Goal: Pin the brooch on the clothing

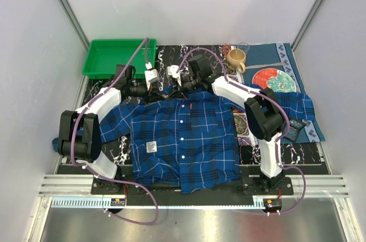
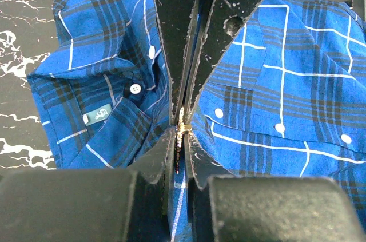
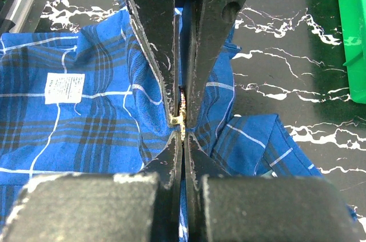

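Observation:
The clothing, a blue plaid shirt, lies spread on the dark marbled table, collar at the far side. Both grippers meet tip to tip over the collar. The brooch shows edge-on as a small gold piece between the two pairs of fingertips. My left gripper is shut on it, a narrow gap left between its jaws. My right gripper is shut on the brooch too, a narrow gap left between its jaws. In the top view the left gripper and right gripper hide the brooch.
A green tray sits at the back left. A tan mug and a red and green plate stand on a blue mat at the back right. The shirt's right sleeve drapes over that mat.

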Available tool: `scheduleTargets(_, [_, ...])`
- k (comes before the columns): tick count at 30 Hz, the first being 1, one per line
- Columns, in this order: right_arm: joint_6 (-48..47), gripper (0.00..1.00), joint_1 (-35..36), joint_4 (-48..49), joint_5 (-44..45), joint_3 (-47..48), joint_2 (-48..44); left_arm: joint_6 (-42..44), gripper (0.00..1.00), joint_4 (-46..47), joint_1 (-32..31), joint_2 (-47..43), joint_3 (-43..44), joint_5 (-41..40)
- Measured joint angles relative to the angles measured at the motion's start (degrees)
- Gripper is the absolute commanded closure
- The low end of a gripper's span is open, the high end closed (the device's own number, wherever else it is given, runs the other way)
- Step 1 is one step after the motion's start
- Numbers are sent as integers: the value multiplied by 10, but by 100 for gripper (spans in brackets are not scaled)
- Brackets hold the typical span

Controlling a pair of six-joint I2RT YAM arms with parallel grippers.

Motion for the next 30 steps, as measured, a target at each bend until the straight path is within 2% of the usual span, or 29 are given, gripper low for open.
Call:
scheduleTargets(12, [6,100,2,-12,18,9,0,23,92,-2,-12,-4,0,-29])
scheduleTargets(16, [7,100,2,-13,19,10,0,33,84,-3,-12,-5,0,-32])
scheduleTargets(17, [7,100,3,-13,19,10,0,35,78,-4,-13,-5,0,-33])
scheduleTargets(21, [9,100,6,-13,17,10,-1,42,69,-7,-14,-5,0,-39])
scheduleTargets(30, [-2,100,12,-14,16,10,-11,50,60,-8,-6,-8,0,-36])
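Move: The brooch is pinched between the two facing grippers, roughly 1 cm to the right of the left hand point and 1 cm to the left of the right one, level with both. From the left hand, the shirt's white label lies about 19 cm back, 5 cm left and 11 cm below. The nearest bare shirt button is some 7 cm right, 3 cm back and 9 cm down, and the green tray 17 cm ahead, 19 cm left. Open the left gripper to about a third of its range so that it lets go of the brooch, almost in place, after easing down about half a centimetre with a slight tilt. Keep the right fingers shut on the brooch; as the left ones spread, lift it about 1 cm, drifting a little to the left and back. ##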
